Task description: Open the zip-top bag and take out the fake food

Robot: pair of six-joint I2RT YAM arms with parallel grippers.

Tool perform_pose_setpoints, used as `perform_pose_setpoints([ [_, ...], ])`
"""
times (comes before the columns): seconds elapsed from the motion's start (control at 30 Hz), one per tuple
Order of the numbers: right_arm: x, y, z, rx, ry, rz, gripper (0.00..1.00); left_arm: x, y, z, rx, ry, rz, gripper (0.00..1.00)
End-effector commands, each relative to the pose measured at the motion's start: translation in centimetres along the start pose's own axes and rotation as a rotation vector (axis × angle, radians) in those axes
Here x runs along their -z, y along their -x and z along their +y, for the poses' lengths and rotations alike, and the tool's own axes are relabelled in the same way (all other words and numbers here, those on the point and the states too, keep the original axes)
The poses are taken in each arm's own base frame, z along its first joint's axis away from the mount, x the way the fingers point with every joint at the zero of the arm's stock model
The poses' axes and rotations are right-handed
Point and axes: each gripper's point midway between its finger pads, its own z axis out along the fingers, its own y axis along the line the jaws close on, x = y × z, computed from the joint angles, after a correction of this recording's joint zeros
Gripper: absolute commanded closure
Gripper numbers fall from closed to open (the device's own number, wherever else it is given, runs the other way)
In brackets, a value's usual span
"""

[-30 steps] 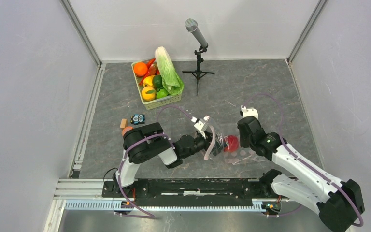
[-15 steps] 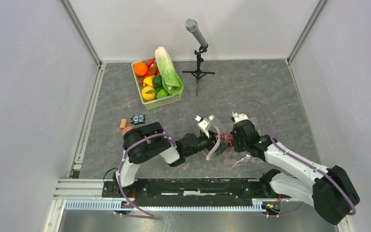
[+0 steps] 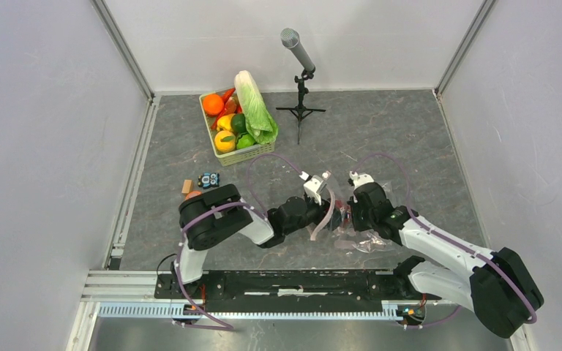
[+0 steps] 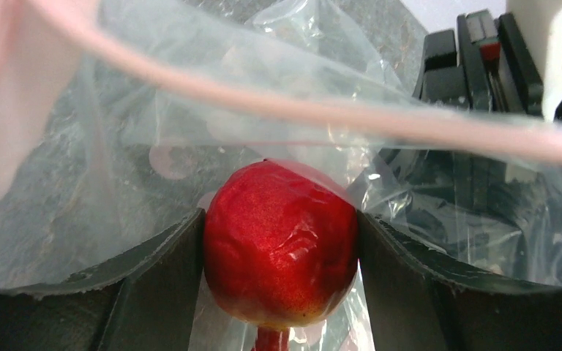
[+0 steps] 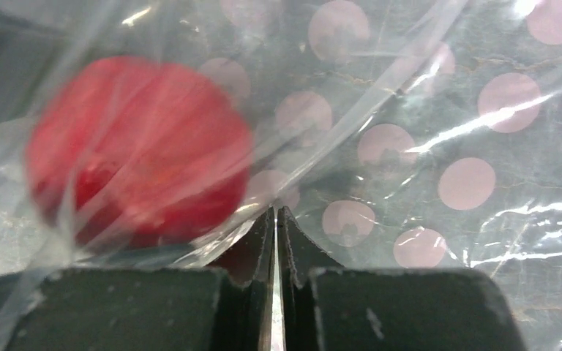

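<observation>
The zip-top bag [image 3: 366,238] lies crumpled between both arms, its pink zip strip [image 4: 336,110] arching over my left gripper [image 4: 282,248], which reaches inside the mouth. The fake food here is a red round fruit [image 4: 282,241]; both left fingers [image 4: 168,263] press against its sides. From above, my left gripper [image 3: 339,213] and right gripper [image 3: 350,218] almost meet, and the fruit is mostly hidden. My right gripper [image 5: 276,216] is shut, pinching the dotted film [image 5: 424,146] just beside the blurred red fruit [image 5: 135,153].
A green basket [image 3: 252,153] of toy produce with a long cabbage [image 3: 255,110] stands at the back left. A microphone on a tripod [image 3: 300,73] stands beside it. A small toy [image 3: 207,180] and wooden blocks [image 3: 187,186] lie behind my left arm.
My right gripper has moved left with the bag film, close against my left gripper. My left jaws have narrowed onto the red fruit inside the bag.
</observation>
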Motion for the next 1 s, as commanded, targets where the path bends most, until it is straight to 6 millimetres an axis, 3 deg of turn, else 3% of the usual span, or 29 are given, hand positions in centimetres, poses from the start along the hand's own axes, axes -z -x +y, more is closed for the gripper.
perform_pose_setpoints([
  [0.0, -0.4, 0.6, -1.5, -0.067, -0.068, -0.032, 0.92, 1.9, 1.5, -0.1, -0.095, 0.050, 0.025, 0.59],
  [0.1, -0.7, 0.0, -2.1, -0.108, -0.088, -0.015, 0.92, 3.2, 1.8, 0.0, -0.110, 0.080, 0.080, 0.69],
  [0.3, -1.1, -1.2, -3.0, -0.151, -0.111, 0.018, 0.92, 6.1, 2.4, 0.2, -0.108, 0.144, 0.173, 0.72],
  [0.53, -1.1, -1.3, -3.4, -0.162, -0.114, 0.002, 0.91, 10.9, 6.3, 0.8, -0.127, 0.278, 0.215, 0.73],
  [0.73, -0.7, -0.4, -3.7, -0.151, -0.127, -0.027, 0.91, 16.2, 9.4, 3.4, -0.124, 0.427, 0.282, 0.73],
  [0.97, 0.9, 2.5, -3.8, -0.133, -0.128, -0.111, 0.87, 21.9, 15.8, 8.2, -0.091, 0.614, 0.205, 0.72],
])
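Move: Ahead of the left hand, which already holds the red fake food inside the zip-top bag's mouth, the basket lies about 30 cm farther out, 31 cm left and slightly lower. The cabbage in it is some 36 cm out and 26 cm left; the microphone stand is 35 cm out, 11 cm left. The bag's middle is 4 cm right and 1 cm back. From the right hand, the red food is about 5 cm left and 1 cm ahead, the basket 36 cm left and 31 cm out. Drawing the red food out through the bag's mouth, the left hand keeps its grip and goes left and up together, easing back a little first, then speeding left towards the basket: about 20 cm left and 11 cm up. Its fingers tip down some 20 degrees and swing counter-clockwise. The right hand, still shut at the bag, shifts about 3 cm right, away from the mouth, and 1 cm forward. ##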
